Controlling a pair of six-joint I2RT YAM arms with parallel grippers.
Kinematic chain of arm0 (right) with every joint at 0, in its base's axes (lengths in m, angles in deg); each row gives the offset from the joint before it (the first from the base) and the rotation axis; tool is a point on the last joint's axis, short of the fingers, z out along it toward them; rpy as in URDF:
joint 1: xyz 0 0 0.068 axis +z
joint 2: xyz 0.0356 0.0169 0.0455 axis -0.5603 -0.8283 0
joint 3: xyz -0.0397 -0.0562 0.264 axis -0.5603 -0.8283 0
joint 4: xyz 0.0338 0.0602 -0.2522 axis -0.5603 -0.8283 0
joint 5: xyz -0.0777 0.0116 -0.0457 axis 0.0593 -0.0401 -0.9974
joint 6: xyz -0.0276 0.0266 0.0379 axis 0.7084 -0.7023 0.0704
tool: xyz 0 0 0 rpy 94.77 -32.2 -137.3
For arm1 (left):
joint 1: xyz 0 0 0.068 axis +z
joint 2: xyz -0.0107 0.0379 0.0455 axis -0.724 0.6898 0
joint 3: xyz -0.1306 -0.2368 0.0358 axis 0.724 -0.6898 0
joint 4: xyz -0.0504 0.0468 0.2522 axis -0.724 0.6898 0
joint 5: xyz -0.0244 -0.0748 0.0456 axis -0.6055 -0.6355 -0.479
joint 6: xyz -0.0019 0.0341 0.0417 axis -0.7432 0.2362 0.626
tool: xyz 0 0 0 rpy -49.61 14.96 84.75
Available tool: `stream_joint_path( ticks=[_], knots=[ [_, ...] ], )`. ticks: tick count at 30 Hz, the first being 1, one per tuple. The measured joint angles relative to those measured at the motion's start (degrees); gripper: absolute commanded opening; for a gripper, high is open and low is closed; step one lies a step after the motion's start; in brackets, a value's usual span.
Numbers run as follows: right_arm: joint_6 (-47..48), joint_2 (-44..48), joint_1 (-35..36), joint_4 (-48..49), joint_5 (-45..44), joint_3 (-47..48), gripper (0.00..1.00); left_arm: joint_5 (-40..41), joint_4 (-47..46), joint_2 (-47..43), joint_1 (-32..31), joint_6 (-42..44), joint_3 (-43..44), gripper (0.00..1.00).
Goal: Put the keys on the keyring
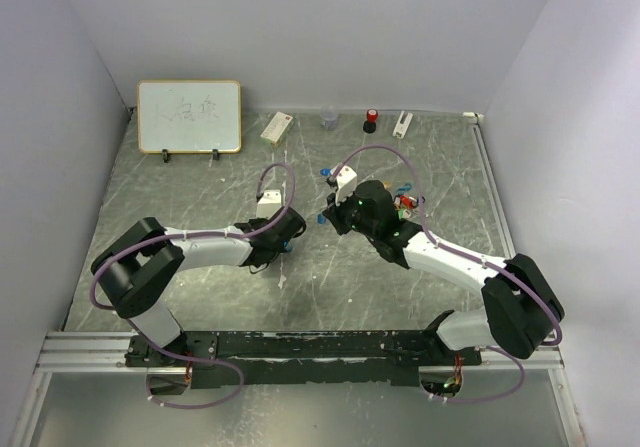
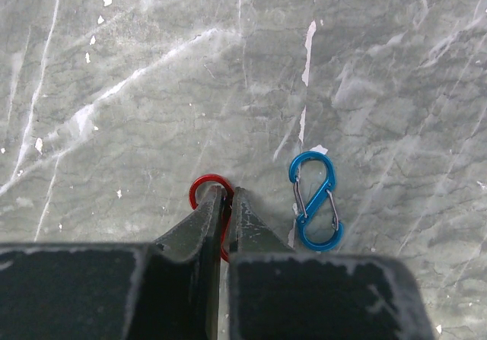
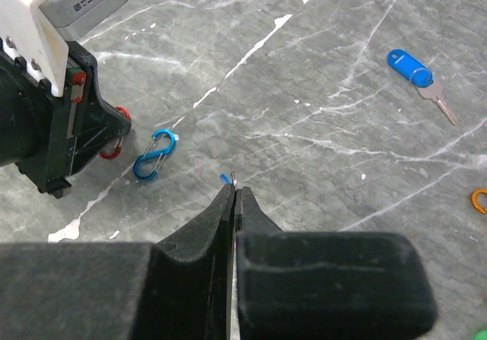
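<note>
My right gripper [image 3: 233, 188] is shut on a key with a blue tag, seen edge-on with its metal tip poking past the fingertips. Another key with a blue tag [image 3: 415, 70] lies on the table well to the right of it. More tagged keys sit in a small heap [image 1: 405, 205] behind the right arm. My left gripper [image 2: 227, 192] is down at the table, shut on a red carabiner clip [image 2: 205, 186] whose loop sticks out beyond the tips. In the top view the two grippers face each other mid-table, left [image 1: 285, 242] and right [image 1: 325, 217].
A blue S-shaped carabiner [image 2: 314, 201] lies just right of the left gripper. An orange clip [image 3: 479, 200] shows at the right wrist view's edge. At the back stand a whiteboard [image 1: 189, 116], a white box [image 1: 277, 128], a small cup [image 1: 328, 119] and a red-topped item [image 1: 371, 120].
</note>
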State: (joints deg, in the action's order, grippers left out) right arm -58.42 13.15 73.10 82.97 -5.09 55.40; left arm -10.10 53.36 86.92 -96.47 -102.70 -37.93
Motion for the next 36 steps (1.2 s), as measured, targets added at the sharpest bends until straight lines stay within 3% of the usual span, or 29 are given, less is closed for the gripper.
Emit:
stream_joint_path(
  ticks=[20, 24, 36],
  knots=[
    [0.0, 0.0, 0.1, 0.0, 0.0, 0.0, 0.0, 0.0, 0.0, 0.0, 0.0, 0.0, 0.0, 0.08],
    [0.0, 0.0, 0.1, 0.0, 0.0, 0.0, 0.0, 0.0, 0.0, 0.0, 0.0, 0.2, 0.0, 0.24],
    [0.0, 0.0, 0.1, 0.0, 0.0, 0.0, 0.0, -0.4, 0.5, 0.2, 0.0, 0.5, 0.2, 0.52]
  ],
)
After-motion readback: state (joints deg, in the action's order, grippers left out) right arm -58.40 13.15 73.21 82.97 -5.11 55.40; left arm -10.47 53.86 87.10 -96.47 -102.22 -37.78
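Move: The red carabiner is already pinched between the left fingertips, at the hand point and down at the table. The blue carabiner lies about 4 cm to its right, level with it in reach. From the right hand, which waits shut on a blue-tagged key, the red carabiner is some 12 cm left, about 3 cm back and roughly 12 cm below. Staying in place, the left hand keeps its pinch, then opens about a third, letting go of the red carabiner. ##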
